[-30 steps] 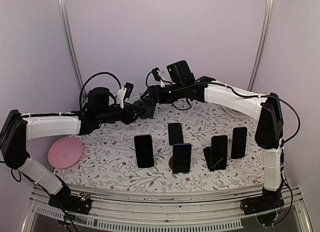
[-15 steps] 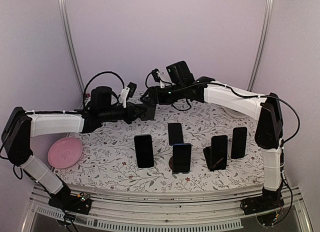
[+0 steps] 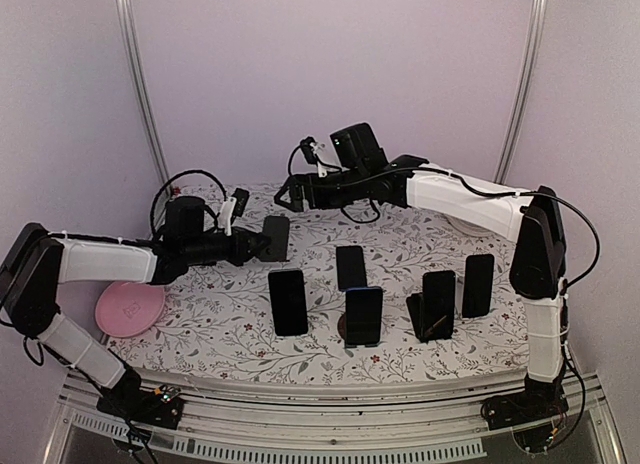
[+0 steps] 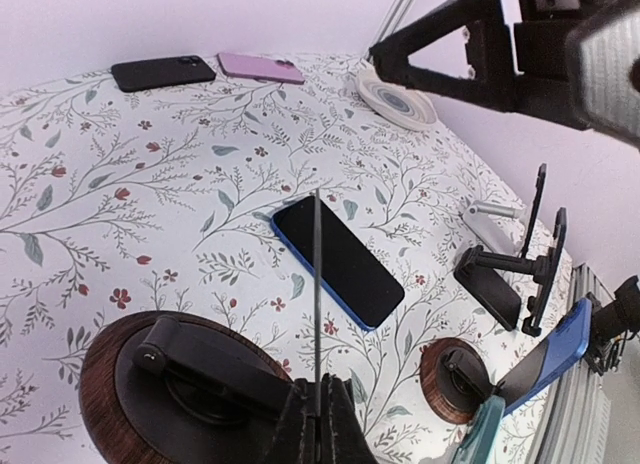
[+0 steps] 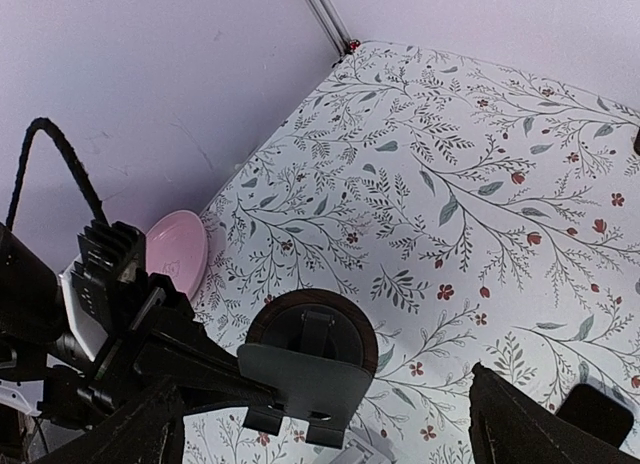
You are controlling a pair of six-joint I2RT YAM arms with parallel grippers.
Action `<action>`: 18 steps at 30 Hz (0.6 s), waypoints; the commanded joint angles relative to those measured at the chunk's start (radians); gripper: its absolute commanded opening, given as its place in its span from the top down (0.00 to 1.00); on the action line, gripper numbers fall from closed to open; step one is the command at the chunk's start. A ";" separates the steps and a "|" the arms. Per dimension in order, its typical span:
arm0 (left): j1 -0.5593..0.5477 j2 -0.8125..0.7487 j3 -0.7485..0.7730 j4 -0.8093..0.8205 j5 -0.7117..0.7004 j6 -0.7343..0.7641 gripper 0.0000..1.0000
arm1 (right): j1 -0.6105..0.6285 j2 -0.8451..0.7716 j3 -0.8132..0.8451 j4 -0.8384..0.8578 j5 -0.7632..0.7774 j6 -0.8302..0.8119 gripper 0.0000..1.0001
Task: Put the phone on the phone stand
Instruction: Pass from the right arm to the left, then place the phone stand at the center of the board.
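An empty phone (image 3: 276,238) stand, its back plate a thin dark grey slab, is held above the table by my left gripper (image 3: 259,243), which is shut on it. The left wrist view shows the stand's back plate edge-on, rising from the shut left gripper (image 4: 317,402). The stand's round wooden base is just below and to the left. From the right wrist view, the back plate is in front of that base (image 5: 312,329). My right gripper (image 3: 287,193) is open and apart from the phone stand, fingers (image 5: 525,424) spread wide.
A blue-edged phone (image 4: 338,259) lies flat on the floral cloth. Stands with phones (image 3: 363,316) (image 3: 437,304) and upright phones (image 3: 288,302) (image 3: 478,284) fill the front. A pink plate (image 3: 130,306) sits at the left, a white dish (image 4: 396,95) at the back right.
The grippers met at the phone stand. The left one shut on it, the right one opened and let go, and the left arm drew back left and down with the phone stand.
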 commanded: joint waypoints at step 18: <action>0.052 -0.220 -0.315 0.046 -0.152 -0.121 1.00 | -0.045 -0.147 -0.220 0.096 0.023 -0.044 0.01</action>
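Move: The left hand already holds the phone stand by its backrest. It seems bound for open table about 9 cm back and 11 cm to its left, some 16 cm below. The phone on the white stand is roughly 10 cm back, 6 cm right and 7 cm lower; the flat blue-edged phone lies about 10 cm ahead, 21 cm right. The pink plate is 30 cm left and 2 cm back. For the right hand, that spot is about 15 cm back, 18 cm left, 24 cm below. Leftward and down, and also back towards its base, the left hand carries the gripped phone stand away from the right gripper, roughly 9 cm in all; the descent comes mostly in the later part, as the wrist swings a little over 10 degrees counter-clockwise and tips down. The right hand, already wide open and free of the stand, retreats some 4 cm right and dips slightly. ##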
